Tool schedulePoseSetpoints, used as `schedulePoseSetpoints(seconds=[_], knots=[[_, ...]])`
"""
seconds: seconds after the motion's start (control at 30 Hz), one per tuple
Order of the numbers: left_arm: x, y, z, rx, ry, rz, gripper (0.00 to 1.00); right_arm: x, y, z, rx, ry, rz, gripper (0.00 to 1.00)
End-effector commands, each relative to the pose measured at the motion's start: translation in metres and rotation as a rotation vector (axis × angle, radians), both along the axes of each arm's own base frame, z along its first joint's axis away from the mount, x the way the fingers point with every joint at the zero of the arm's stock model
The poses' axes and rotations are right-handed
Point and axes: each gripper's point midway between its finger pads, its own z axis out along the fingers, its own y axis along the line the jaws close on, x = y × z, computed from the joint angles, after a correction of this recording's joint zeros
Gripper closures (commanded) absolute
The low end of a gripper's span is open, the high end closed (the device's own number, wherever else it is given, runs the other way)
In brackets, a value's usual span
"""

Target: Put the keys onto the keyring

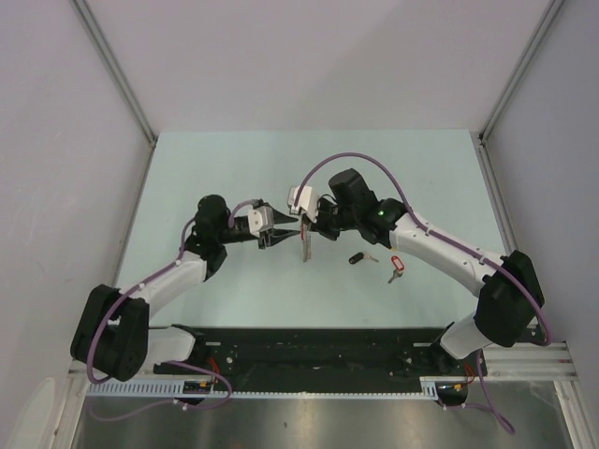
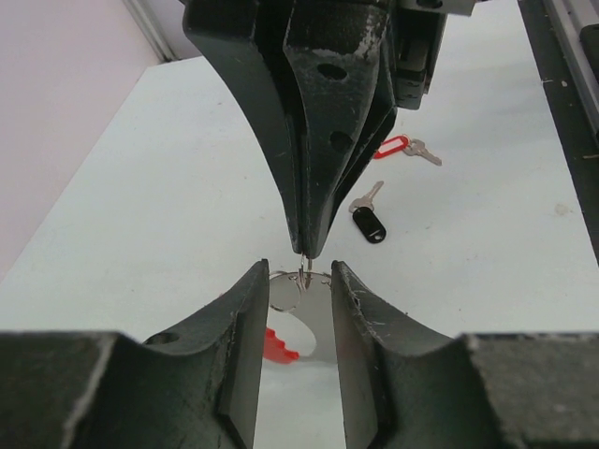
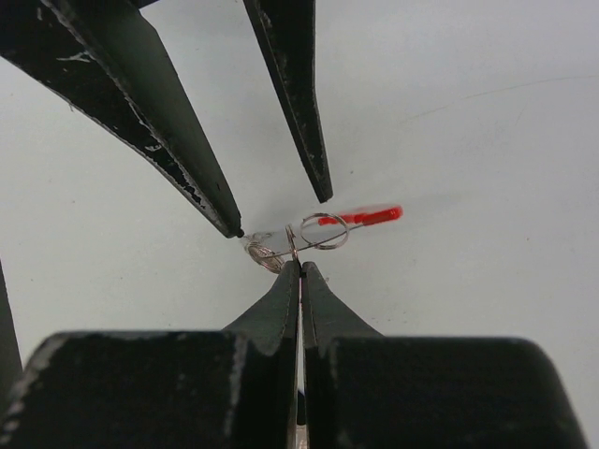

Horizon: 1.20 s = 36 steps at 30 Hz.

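Note:
The keyring hangs above the table between the two grippers. My right gripper is shut on one of its small wire rings, and its red plastic part shows blurred behind. In the left wrist view the right gripper comes down from above and pinches that ring. My left gripper is open, its fingers standing on either side of the ring and the red arc. A black-headed key and a red-headed key lie on the table to the right.
The pale table is enclosed by grey walls on three sides. A black rail runs along the near edge by the arm bases. Both loose keys, black and red, lie beyond the right gripper in the left wrist view.

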Motion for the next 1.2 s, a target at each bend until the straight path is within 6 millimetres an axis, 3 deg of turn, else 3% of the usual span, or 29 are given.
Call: schedulePoseSetpoints(seconds=[0.0, 0.27, 0.6, 1.17], knots=[[-0.002, -0.002, -0.004, 0.008, -0.008, -0.036, 0.63, 0.005, 0.01, 0.032, 0.062, -0.056, 0.016, 1.0], [0.004, -0.007, -0.02, 0.007, 0.062, -0.046, 0.66, 0.0, 0.014, 0.033, 0.085, -0.033, 0.036, 1.0], [0.005, -0.011, -0.012, -0.037, 0.047, -0.045, 0.7, -0.003, 0.017, 0.032, 0.096, -0.017, 0.049, 1.0], [0.006, -0.014, -0.022, 0.007, 0.063, -0.038, 0.81, -0.001, 0.018, 0.033, 0.107, -0.013, 0.037, 1.0]])
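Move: The small ring of the keyring pinched in my right fingertips lies just off my left hand: about 1 cm ahead, 1 cm to the right and 3 cm below it. From my right hand it is level forward, some 1 cm to the left and 1 cm down. The black key lies on the table about 14 cm right of my left hand, 4 cm back and 18 cm down; the red key is 9 cm farther right and 1 cm farther back. I sink my left hand about 3 cm with a slight tilt, bringing its fingertips down astride the small ring just below my right fingertips. Then I rise a centimetre, ease some 1 cm right and settle a little lower, halving the finger gap around the ring. My right hand keeps its pinch and slips about 1 cm back. ##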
